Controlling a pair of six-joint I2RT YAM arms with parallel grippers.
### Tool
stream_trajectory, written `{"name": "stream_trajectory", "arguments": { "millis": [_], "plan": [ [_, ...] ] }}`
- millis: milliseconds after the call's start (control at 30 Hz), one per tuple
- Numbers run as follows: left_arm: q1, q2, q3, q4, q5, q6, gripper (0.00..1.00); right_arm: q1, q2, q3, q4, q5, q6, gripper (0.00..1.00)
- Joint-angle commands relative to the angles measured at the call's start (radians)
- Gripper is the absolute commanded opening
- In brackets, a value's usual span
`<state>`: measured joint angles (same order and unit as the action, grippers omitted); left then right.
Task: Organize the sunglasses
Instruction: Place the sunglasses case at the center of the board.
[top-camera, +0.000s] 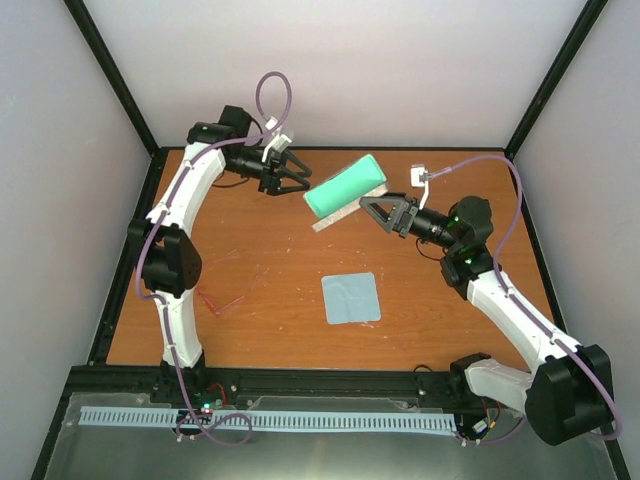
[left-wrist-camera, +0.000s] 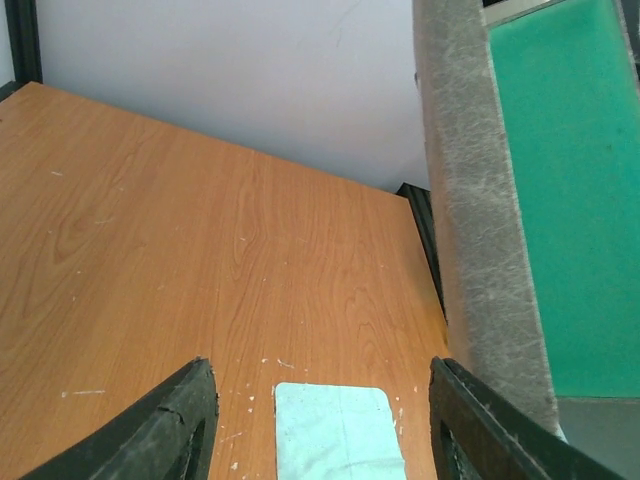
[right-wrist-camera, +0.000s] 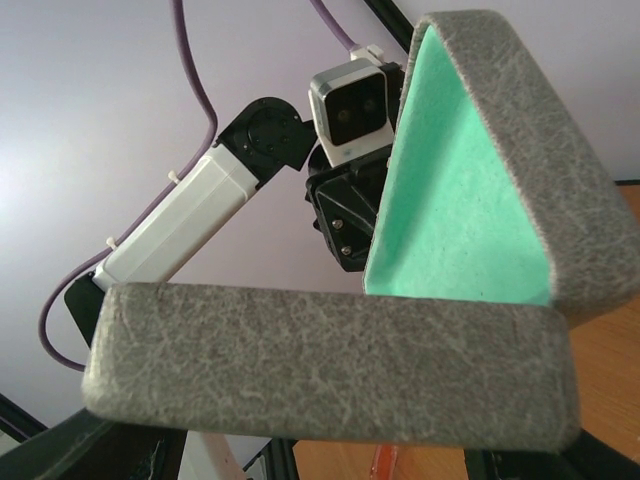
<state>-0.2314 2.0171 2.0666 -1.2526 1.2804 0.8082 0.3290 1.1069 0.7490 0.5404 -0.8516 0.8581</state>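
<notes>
The sunglasses (top-camera: 228, 299), thin and red-pink, lie on the table at the left, partly behind my left arm. A grey case (top-camera: 345, 190) with green lining hangs open above the table's back middle. My right gripper (top-camera: 372, 208) is shut on the case's grey lower half (right-wrist-camera: 330, 365), which spans its jaws. My left gripper (top-camera: 303, 180) is open at the case's left end. In the left wrist view the grey case edge (left-wrist-camera: 470, 230) runs down beside the right finger (left-wrist-camera: 490, 430), and nothing lies between the jaws (left-wrist-camera: 320, 375).
A light blue square cloth (top-camera: 351, 298) lies flat in the middle of the table and also shows below my left gripper as the cloth (left-wrist-camera: 338, 430). Black frame posts and pale walls close in the wooden table (top-camera: 440, 320) at the back and sides.
</notes>
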Motion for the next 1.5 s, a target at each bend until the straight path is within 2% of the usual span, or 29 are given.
{"name": "stream_trajectory", "arguments": {
  "millis": [0, 300, 800, 967, 1133, 1267, 1400, 1467],
  "plan": [
    [-0.003, -0.019, -0.011, -0.062, 0.069, 0.083, 0.59, -0.001, 0.02, 0.042, 0.065, -0.018, -0.01, 0.03],
    [-0.001, -0.049, -0.05, -0.062, 0.196, 0.103, 0.57, -0.002, 0.024, 0.067, 0.018, -0.029, -0.038, 0.03],
    [-0.027, -0.129, -0.148, -0.062, 0.184, 0.131, 0.55, -0.001, 0.069, 0.109, -0.008, -0.057, -0.061, 0.03],
    [-0.05, -0.127, -0.163, -0.062, 0.14, 0.14, 0.48, 0.0, 0.074, 0.123, -0.004, -0.063, -0.062, 0.03],
    [-0.091, -0.121, -0.164, -0.062, 0.104, 0.143, 0.47, -0.001, 0.076, 0.129, 0.001, -0.062, -0.061, 0.03],
    [-0.103, -0.115, -0.156, -0.062, 0.098, 0.14, 0.4, -0.002, 0.076, 0.13, -0.003, -0.068, -0.062, 0.03],
    [-0.105, -0.1, -0.124, -0.062, 0.086, 0.118, 0.23, -0.002, 0.075, 0.128, -0.013, -0.067, -0.066, 0.03],
    [-0.105, -0.101, -0.118, -0.062, 0.081, 0.117, 0.21, -0.002, 0.075, 0.126, -0.021, -0.068, -0.07, 0.03]
  ]
}}
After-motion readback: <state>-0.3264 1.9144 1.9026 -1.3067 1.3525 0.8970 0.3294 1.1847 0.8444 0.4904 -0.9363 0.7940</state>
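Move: The open sunglasses case is up in the air in the right hand's grip, its middle about 8 cm to the left hand's right, 3 cm nearer the bases and some 2 cm higher; from the right hand that is about 6 cm ahead, 4 cm left and 2 cm lower. Well below on the table, the blue cloth lies roughly 21 cm back and 9 cm right of the left hand, and the sunglasses about 18 cm back and 18 cm left of that hand. The left hand, fingers half open and pointing right, draws back about 6 cm towards the case's left end, rising 2 cm on the way and sinking again as it slips 2 to 3 cm right, then closes its fingers across the grey wall beside the green lining, one on the lining side, beginning a pinch. The right hand keeps its hold on the other end, its opening unchanged, and eases the case only about 1 cm left. ##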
